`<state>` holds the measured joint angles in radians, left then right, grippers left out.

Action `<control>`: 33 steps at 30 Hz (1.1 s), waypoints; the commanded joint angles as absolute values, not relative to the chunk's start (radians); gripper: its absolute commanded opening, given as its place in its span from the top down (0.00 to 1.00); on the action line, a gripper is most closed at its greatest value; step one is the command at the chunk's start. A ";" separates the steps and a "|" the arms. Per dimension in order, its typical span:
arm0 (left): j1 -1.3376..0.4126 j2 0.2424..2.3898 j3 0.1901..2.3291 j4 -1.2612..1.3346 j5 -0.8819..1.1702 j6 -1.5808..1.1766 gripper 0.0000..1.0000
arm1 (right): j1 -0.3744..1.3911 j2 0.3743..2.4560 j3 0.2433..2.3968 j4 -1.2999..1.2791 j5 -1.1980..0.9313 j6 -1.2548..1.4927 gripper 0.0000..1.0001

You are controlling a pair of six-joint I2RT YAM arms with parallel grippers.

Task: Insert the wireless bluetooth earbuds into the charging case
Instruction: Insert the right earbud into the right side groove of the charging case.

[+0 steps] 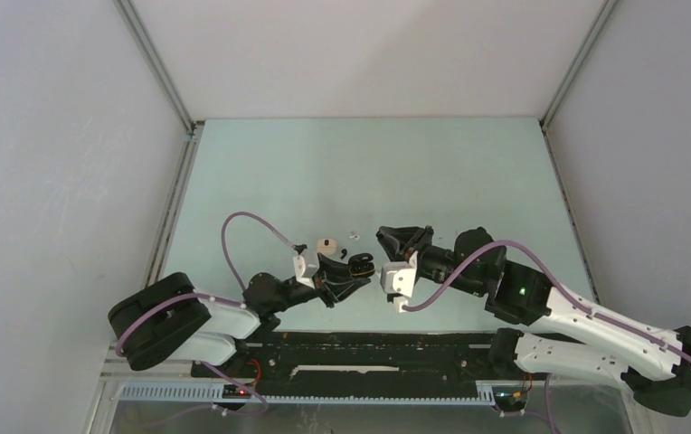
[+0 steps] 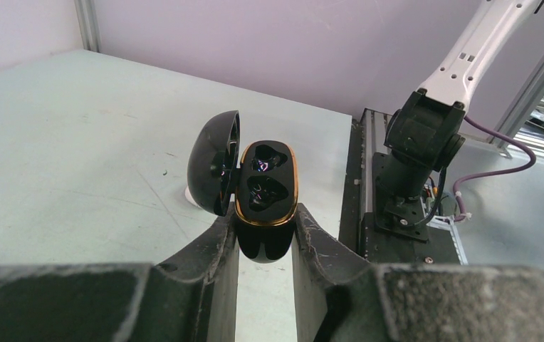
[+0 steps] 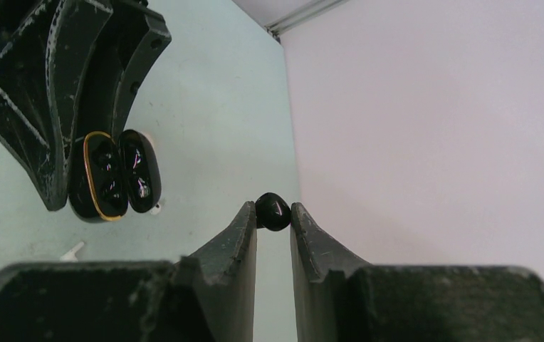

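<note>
The charging case (image 2: 268, 187) is glossy black with a gold rim, and its lid (image 2: 216, 160) is swung open to the back. My left gripper (image 2: 267, 214) is shut on the case's lower body and holds it above the table. Its two sockets are dark and shiny; I cannot tell what is in them. The top view shows the case (image 1: 361, 265) in my left gripper (image 1: 355, 271) near the table's front middle. My right gripper (image 3: 273, 208) is shut on a small black earbud (image 3: 273, 212) at its fingertips, just right of the case (image 3: 112, 174). In the top view my right gripper (image 1: 383, 237) sits close beside the case.
A pale beige piece (image 1: 327, 245) and tiny pale bits (image 1: 353, 234) lie on the table just beyond the case. A white sliver (image 3: 73, 251) lies on the table below the case. The black base rail (image 1: 369, 348) runs along the near edge. Walls enclose the table.
</note>
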<state>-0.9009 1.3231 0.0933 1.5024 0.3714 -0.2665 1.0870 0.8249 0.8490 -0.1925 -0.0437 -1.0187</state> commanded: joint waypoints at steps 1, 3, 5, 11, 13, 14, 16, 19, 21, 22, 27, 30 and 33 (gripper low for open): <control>-0.899 1.314 0.084 1.591 0.354 -0.227 1.00 | 1.105 0.837 0.820 -0.052 -0.015 -0.956 1.00; -0.898 1.309 0.078 1.591 0.329 -0.221 1.00 | 1.116 0.835 0.807 -0.043 -0.007 -0.921 1.00; -0.898 1.306 0.073 1.591 0.304 -0.214 1.00 | 1.125 0.833 0.798 -0.047 -0.004 -0.880 1.00; -0.897 1.312 0.078 1.591 0.298 -0.221 1.00 | 1.148 0.840 0.759 -0.015 0.000 -0.852 1.00; -0.898 1.313 0.081 1.591 0.304 -0.229 1.00 | 1.169 0.843 0.738 0.019 0.036 -0.876 1.00; -0.898 1.314 0.082 1.591 0.307 -0.231 1.00 | 1.179 0.845 0.724 0.041 0.044 -0.891 1.00; -0.898 1.313 0.084 1.592 0.316 -0.235 1.00 | 1.197 0.851 0.699 0.081 0.062 -0.920 1.00; -0.898 1.310 0.084 1.592 0.328 -0.240 1.00 | 1.210 0.860 0.672 0.120 0.071 -0.953 1.00; -0.898 1.309 0.084 1.592 0.330 -0.243 1.00 | 1.215 0.862 0.656 0.133 0.066 -0.968 1.00; -0.899 1.308 0.084 1.593 0.332 -0.244 1.00 | 1.218 0.861 0.650 0.137 0.062 -0.970 1.00; -0.898 1.302 0.084 1.592 0.340 -0.244 1.00 | 1.220 0.865 0.635 0.147 0.057 -0.970 1.00; -0.899 1.299 0.084 1.592 0.343 -0.242 1.00 | 1.220 0.868 0.625 0.154 0.050 -0.973 1.00; -0.898 1.296 0.082 1.593 0.344 -0.237 1.00 | 1.221 0.868 0.617 0.156 0.038 -0.970 1.00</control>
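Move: The open charging case lies about 10 cm below the right hand, 4 cm to its left and 2 cm nearer the base; that hand already holds the black right earbud. On the table, some 24 cm beneath the right hand, the pink case stands 12 cm left and 5 cm ahead, and the white case 16 cm right and about level. The left hand grips the charging case, its middle 2 cm to the right of the finger pads, 1 cm ahead and 1 cm above. The right earbud, kept pinched between the right fingers, is brought down about 5 cm towards the open charging case, with some 3 cm to the left and a little back towards the base; the right hand then eases to a stop above the grooves, its wrist hardly turning. The left hand keeps its grip on the case and shifts it by less than a centimetre. ##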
